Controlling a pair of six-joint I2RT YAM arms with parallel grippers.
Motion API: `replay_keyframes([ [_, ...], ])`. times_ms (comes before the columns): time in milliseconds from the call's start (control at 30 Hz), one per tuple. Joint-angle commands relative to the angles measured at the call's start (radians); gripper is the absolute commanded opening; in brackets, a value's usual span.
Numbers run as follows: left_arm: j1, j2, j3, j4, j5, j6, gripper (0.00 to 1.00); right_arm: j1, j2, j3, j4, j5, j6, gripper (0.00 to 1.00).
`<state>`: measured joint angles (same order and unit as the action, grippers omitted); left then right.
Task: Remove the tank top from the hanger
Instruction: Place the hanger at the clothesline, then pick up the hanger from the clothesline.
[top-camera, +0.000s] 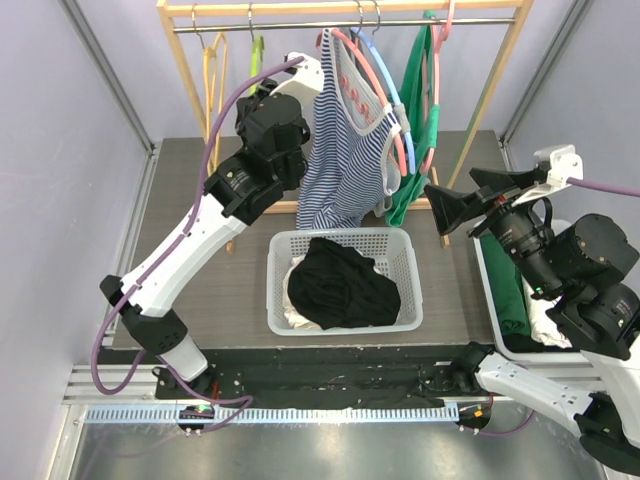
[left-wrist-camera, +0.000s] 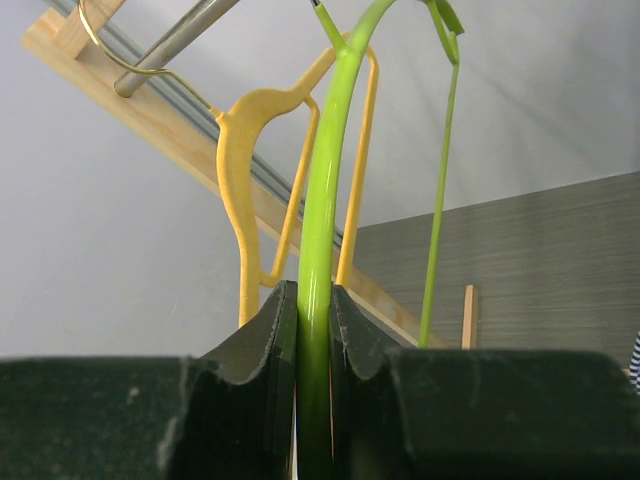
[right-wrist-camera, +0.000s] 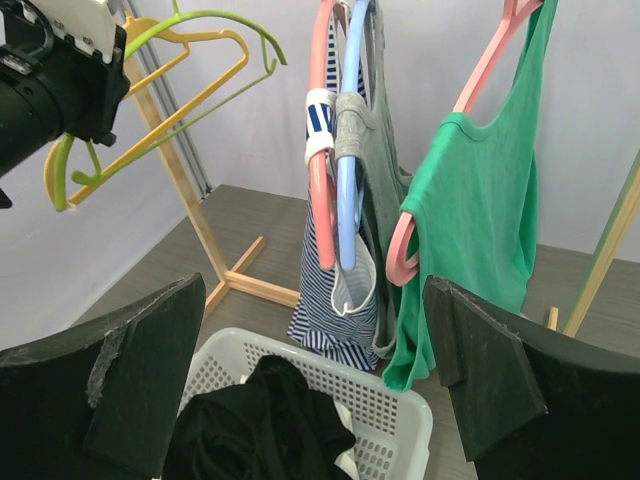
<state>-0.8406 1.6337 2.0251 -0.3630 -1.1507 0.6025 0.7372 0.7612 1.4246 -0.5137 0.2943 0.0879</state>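
Note:
My left gripper (top-camera: 262, 85) is shut on the shoulder of a bare green hanger (top-camera: 256, 50), beside the yellow hanger (top-camera: 212, 60) on the rail. In the left wrist view the green hanger (left-wrist-camera: 318, 240) runs up between my closed fingers (left-wrist-camera: 272, 330). A navy-striped tank top (top-camera: 335, 150) hangs on a pink hanger (right-wrist-camera: 322, 190). A grey one hangs on a blue hanger (right-wrist-camera: 346, 180), and a green tank top (top-camera: 418, 90) on another pink hanger. My right gripper (top-camera: 455, 205) is open and empty, facing the hanging tops (right-wrist-camera: 335, 310) above the basket.
A white basket (top-camera: 345, 240) below the rail holds a black garment (top-camera: 340, 285). The wooden rack (top-camera: 340, 8) spans the back, with its foot (right-wrist-camera: 250, 285) on the table. A bin (top-camera: 510, 300) with green and white clothes sits at the right.

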Motion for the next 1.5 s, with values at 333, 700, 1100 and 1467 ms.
replay_keyframes([
  [333, 0.028, -0.097, -0.028, -0.036, 0.005, -0.101, 0.1, -0.002, 0.124, 0.129, -0.041, 0.046, 0.047, 1.0],
  [700, 0.026, -0.189, 0.01, -0.116, 0.095, -0.112, 1.0, -0.002, 0.414, 0.422, -0.1, -0.07, 0.113, 1.0],
  [1100, 0.026, -0.357, 0.124, -0.487, 0.491, -0.244, 1.0, -0.004, 0.628, 0.655, -0.184, 0.144, 0.096, 1.0],
  [1467, 0.058, -0.439, 0.205, -0.663, 0.686, -0.251, 1.0, -0.042, 0.804, 0.803, -0.218, 0.252, 0.087, 1.0],
])
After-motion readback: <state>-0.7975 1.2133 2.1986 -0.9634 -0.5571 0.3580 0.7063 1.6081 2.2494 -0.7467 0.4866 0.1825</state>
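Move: Up on the clothesline rail, some 14 cm ahead, 3 cm left and 10 cm above the left hand, is the place for the green hanger it holds; the yellow hanger is about 10 cm ahead and 9 cm left, level with it. From the right hand the striped tank top lies roughly 24 cm ahead, 12 cm left and 10 cm lower, the grey tank top 4 cm to its right, the green one another 6 cm right and 2 cm nearer. Easing the still-held green hanger a centimetre or so left at the rail, the left hand opens wide and lets go of it, then backs off about 13 cm, also rising and drifting left, turning some 30 degrees counter-clockwise. The right hand, fingers kept open, reaches forward and left in two surges, about 15 cm forward, towards the striped tank top on its pink hanger, tipping slightly down and finally turning clockwise. ##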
